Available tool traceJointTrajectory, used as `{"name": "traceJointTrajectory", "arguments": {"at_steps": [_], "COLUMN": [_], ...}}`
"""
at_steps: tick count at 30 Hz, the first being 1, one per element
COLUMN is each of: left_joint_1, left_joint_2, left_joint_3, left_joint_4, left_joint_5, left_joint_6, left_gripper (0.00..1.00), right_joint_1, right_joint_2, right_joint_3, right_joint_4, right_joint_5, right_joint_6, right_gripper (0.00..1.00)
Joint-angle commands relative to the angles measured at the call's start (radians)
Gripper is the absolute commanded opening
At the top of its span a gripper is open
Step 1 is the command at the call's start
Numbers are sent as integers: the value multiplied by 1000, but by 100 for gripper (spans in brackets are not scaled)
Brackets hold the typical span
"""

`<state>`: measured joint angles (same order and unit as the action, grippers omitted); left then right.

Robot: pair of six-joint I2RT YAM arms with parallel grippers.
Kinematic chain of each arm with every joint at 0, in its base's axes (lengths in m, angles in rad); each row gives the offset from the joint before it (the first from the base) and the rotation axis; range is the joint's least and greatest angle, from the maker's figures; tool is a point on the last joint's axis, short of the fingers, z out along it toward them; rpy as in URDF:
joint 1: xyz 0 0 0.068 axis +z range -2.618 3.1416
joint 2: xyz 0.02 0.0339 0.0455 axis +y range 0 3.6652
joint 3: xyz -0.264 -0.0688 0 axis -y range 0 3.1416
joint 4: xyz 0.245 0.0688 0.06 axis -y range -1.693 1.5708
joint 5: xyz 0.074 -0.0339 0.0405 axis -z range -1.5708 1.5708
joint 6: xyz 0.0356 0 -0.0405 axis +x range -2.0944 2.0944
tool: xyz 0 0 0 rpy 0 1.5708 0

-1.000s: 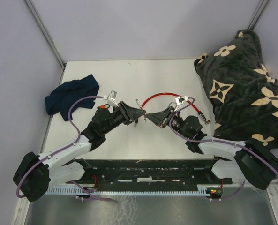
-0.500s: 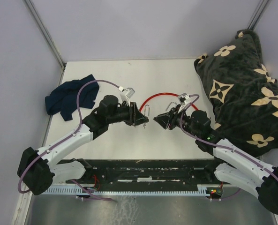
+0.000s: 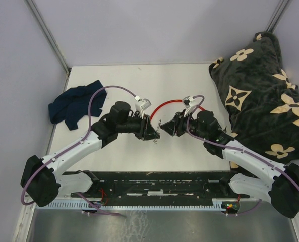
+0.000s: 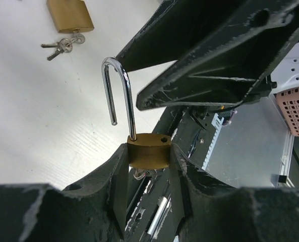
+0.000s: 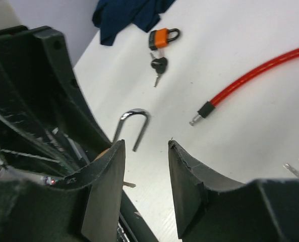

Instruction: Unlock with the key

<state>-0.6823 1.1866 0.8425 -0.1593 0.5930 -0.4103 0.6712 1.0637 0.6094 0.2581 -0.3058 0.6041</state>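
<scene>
My left gripper [image 4: 148, 157] is shut on the brass padlock [image 4: 148, 150], its fingers pressing both sides of the body. The silver shackle [image 4: 123, 91] stands swung open, with one leg out of its hole. A bit of key ring [image 4: 140, 174] pokes out under the body; the key itself is mostly hidden. My right gripper [image 5: 146, 146] is open and empty, just to the right of the shackle [image 5: 134, 125]. In the top view the left gripper [image 3: 152, 132] and the right gripper [image 3: 165, 129] face each other tip to tip.
A red cable [image 3: 165, 104] arcs behind the grippers. An orange padlock with keys [image 5: 163, 38] and a second brass padlock with keys [image 4: 68, 15] lie on the white table. A blue cloth [image 3: 73, 103] is at the left and a patterned cushion [image 3: 260, 91] at the right.
The right gripper opened, pulled back from the padlock, then edged left towards it again. The left arm shifted right, keeping the padlock in its grip.
</scene>
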Motion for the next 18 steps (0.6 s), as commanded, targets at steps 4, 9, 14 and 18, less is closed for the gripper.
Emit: {"name": "traceJointTrajectory", "arguments": {"at_steps": [4,9,14,18], "left_joint_1": [0,-10,-35,-46], "left_joint_2": [100,229,400,550], "left_joint_3": [77,138,260,356], "left_joint_4": [-104,-148,-249,-292], "left_joint_5": [-179,-272,-413,-475], "left_joint_6": [14,-25,-20,-22], "left_gripper": [3,3,3,3], "right_joint_1": [-4,-3,-4,-4], "right_joint_2": [-70,-185,-339,-460], "right_joint_3": [-63,-129,-199,-265], "right_joint_4": [-66,-176,-228,-229], "right_joint_5": [327,509,677,772], "right_joint_6": [-66,-134,-186,-223], "right_gripper": [51,61,76,80]}}
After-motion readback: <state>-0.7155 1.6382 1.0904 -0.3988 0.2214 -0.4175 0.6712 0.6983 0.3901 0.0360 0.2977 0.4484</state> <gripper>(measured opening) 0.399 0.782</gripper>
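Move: Below the left hand, which holds the small unlocked padlock with its keys, bare table waits about 8 cm forward and 17 cm down. The red cable's end lies some 12 cm ahead, 4 cm left and 18 cm below that hand. From the empty right hand, the large open padlock lies about 11 cm ahead, 9 cm right and 18 cm down; the small padlock is 4 cm back and 3 cm left, near its height. Carrying the small padlock still pinched by its body, the left hand sinks about 11 cm towards the table and reaches some 6 cm forward, its fingers tipping more steeply down. The right hand backs away from it, some 12 cm to the right and 5 cm down, swinging about 30 degrees clockwise and opening wide, to short of the large padlock. ##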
